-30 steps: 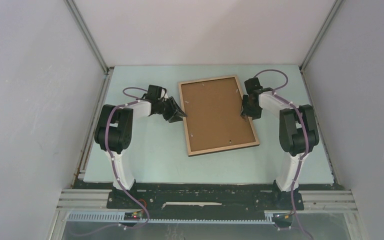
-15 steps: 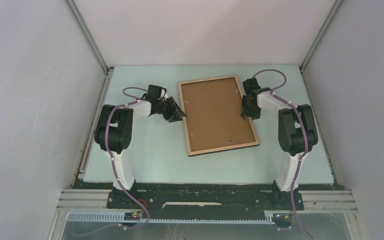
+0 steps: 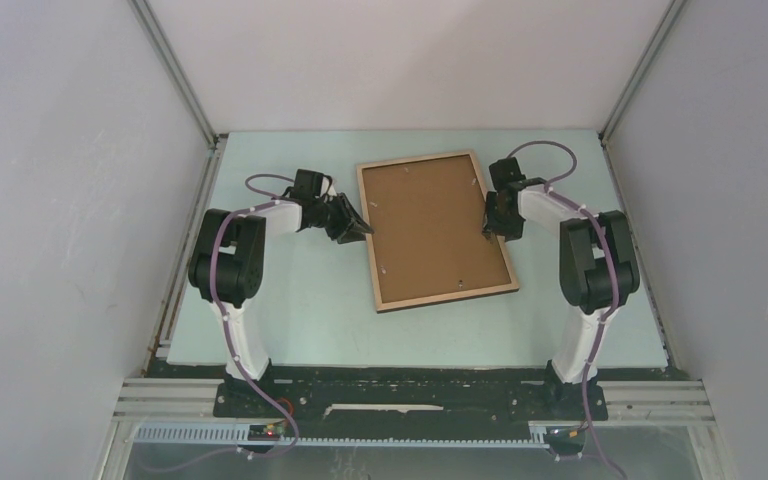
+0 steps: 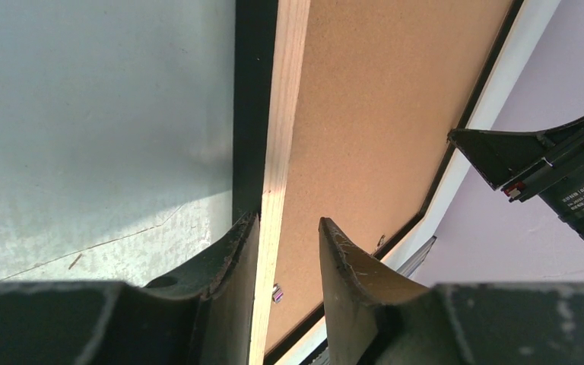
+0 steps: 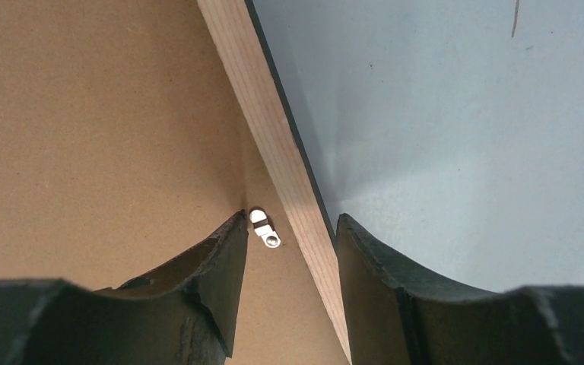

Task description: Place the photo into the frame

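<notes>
The frame (image 3: 447, 294) lies face down mid-table, its light wood rim around a brown backing board (image 3: 432, 228). The photo is hidden from every view. My left gripper (image 3: 360, 228) is at the frame's left edge. In the left wrist view its jaws (image 4: 289, 220) straddle the rim (image 4: 289, 114): one finger lies against the rim's outer side and the other hangs apart over the board. My right gripper (image 3: 490, 225) is at the frame's right edge. Its jaws (image 5: 290, 217) also straddle the rim (image 5: 262, 114), open, with gaps on both sides.
A small metal turn clip (image 5: 265, 229) sits on the backing board just inside the right rim, between my right fingers. Another clip (image 4: 277, 293) shows by the left rim. Grey enclosure walls stand on three sides of the pale green table (image 3: 290, 300).
My left jaws have narrowed a little around the left rim. The right gripper has stayed in place at the right rim. The frame's near end has not moved.
</notes>
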`<action>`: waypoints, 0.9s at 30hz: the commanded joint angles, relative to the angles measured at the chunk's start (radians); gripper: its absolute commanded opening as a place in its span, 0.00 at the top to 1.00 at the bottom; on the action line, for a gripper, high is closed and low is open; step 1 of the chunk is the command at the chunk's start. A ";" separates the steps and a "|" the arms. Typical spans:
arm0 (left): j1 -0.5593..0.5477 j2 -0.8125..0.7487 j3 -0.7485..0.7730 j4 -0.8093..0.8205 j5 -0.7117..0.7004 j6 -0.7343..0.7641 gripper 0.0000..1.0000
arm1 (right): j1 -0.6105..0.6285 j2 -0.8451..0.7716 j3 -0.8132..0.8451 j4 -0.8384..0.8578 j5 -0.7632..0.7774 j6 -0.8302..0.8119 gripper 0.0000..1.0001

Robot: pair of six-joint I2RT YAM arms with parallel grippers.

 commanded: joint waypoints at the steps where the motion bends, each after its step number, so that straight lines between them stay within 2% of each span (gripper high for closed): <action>1: 0.006 -0.058 -0.025 0.027 0.018 -0.014 0.62 | -0.005 -0.037 -0.035 -0.033 -0.027 -0.012 0.45; 9: 0.007 -0.057 -0.025 0.028 0.017 -0.014 0.62 | -0.013 -0.039 -0.035 -0.023 -0.048 -0.016 0.48; 14: 0.007 -0.058 -0.025 0.027 0.017 -0.014 0.62 | -0.015 -0.033 -0.034 -0.007 -0.022 0.004 0.62; 18: 0.006 -0.058 -0.026 0.029 0.016 -0.014 0.62 | -0.015 -0.028 -0.031 0.004 -0.012 0.060 0.66; 21: 0.006 -0.057 -0.026 0.028 0.016 -0.014 0.62 | -0.013 -0.021 -0.031 0.003 -0.011 0.113 0.78; 24: 0.007 -0.059 -0.026 0.030 0.017 -0.015 0.62 | -0.003 -0.014 -0.031 0.009 -0.017 0.159 0.98; 27: 0.007 -0.059 -0.027 0.030 0.017 -0.015 0.62 | 0.011 -0.019 -0.026 0.035 -0.064 0.161 0.99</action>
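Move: The right hand's open fingers straddle the frame's right rail; its middle is some 2 cm ahead, 1 cm to the hand's right and 1 cm below. A metal clip on the backboard sits level with the hand, about 1 cm left and 1 cm down; the frame's left rail is roughly 24 cm to the left, level fore and aft. From the left hand, the right rail's middle lies about 25 cm right and 2 cm ahead. The right hand eases about half a centimetre back and closes its fingers, pinching the frame's right rail. ##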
